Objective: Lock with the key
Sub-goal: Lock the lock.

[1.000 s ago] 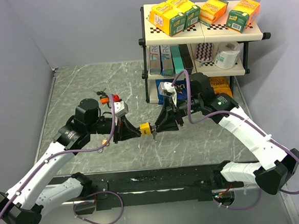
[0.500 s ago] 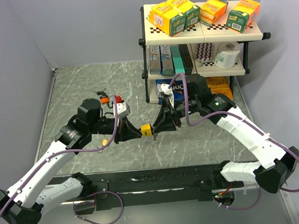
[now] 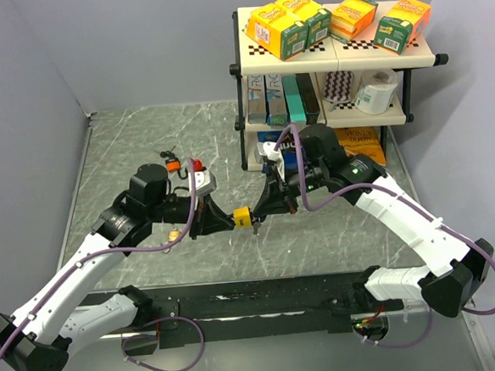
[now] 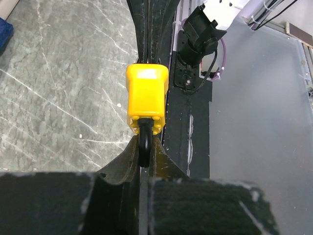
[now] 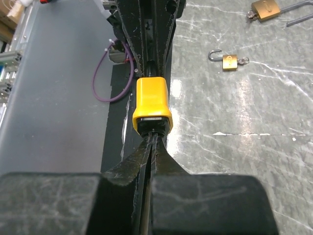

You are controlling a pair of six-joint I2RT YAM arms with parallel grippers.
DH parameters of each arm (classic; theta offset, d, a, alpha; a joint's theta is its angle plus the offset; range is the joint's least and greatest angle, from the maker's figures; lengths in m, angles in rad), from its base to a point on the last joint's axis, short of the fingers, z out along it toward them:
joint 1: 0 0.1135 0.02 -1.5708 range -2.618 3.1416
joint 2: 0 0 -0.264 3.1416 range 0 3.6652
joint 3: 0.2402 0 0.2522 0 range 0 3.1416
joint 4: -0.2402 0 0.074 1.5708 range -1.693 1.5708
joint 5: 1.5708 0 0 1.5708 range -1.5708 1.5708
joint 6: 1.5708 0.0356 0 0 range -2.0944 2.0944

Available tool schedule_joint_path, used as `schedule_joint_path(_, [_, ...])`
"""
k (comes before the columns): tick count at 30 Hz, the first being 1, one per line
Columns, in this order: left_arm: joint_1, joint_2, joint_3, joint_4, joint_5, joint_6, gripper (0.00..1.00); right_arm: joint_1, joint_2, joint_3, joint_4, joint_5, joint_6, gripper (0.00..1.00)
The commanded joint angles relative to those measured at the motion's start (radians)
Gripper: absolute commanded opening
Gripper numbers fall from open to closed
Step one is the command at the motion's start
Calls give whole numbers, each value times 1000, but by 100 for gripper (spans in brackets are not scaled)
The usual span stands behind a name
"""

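Note:
A yellow padlock (image 3: 242,215) hangs in the air between the two arms, above the table's middle. My left gripper (image 3: 225,220) is shut on its black shackle (image 4: 144,142), and the yellow body (image 4: 146,95) sticks out beyond the fingertips. My right gripper (image 3: 257,214) meets the lock from the opposite side, at its keyhole end (image 5: 152,122). Its jaws are shut on a thin metal piece seen edge-on, the key (image 5: 156,134), which goes into the lock's dark end face. Most of the key is hidden by the fingers.
A small brass padlock (image 5: 230,61) with an open shackle lies on the marble table, and another one (image 5: 266,9) lies farther off. Orange and red items (image 3: 182,164) sit behind the left arm. A shelf unit (image 3: 332,61) with boxes stands at the back right.
The right gripper has moved left up to the padlock's keyhole end and its jaws have gone from half open to shut. The left gripper has kept its grip and barely moved.

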Motion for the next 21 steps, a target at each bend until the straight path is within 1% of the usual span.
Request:
schedule_joint_path(1, [-3,-31,7,53,1,35,1,-14,-27,26,-70,31,-67,0])
schedule_joint_path(4, [12,-40,-19,26,-6,75,1,-32,-50,17,-95,29,-84,0])
schedule_joint_path(10, [38,-61,-59,-20,1,133,1,-83,-92,-15,-203,83,-185,0])
schedule_joint_path(13, [40,-68,-65,-35,-5,144,1,-144,-104,-35,-268,106,-253,0])
schedule_joint_path(17, [43,-78,-82,-26,-14,129,1,-297,-124,-86,-326,134,-372,0])
schedule_joint_path(18, [43,-80,-85,-23,-16,118,1,-369,-130,-104,-329,150,-395,0])
schedule_joint_path(20, [44,-80,-98,-11,-26,109,1,-447,-143,-176,-308,206,-458,0])
schedule_joint_path(21, [43,-80,-102,-7,-31,103,1,-528,-146,-202,-299,227,-484,0])
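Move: Just off the right fingertips, which are already shut at its keyed end, the yellow lock lies about 5 cm to the right hand's left and a shade lower; the Doritos bag stands some 24 cm ahead and 8 cm right, roughly 14 cm below. The left hand still grips the black shackle, the yellow lock about 3 cm to its right and 1 cm farther out. On the table, the small brass lock lies about 16 cm left of the left hand, 7 cm ahead and 22 cm down. Drawing the key out of the yellow lock, the right hand pulls away to its right, slowly then fast, some 11 cm, sinking about 6 cm and swinging forward late, while its shut fingers turn roughly 20 degrees clockwise. The left hand keeps its grip on the shackle and lowers the lock about 4 cm, easing a little left. ##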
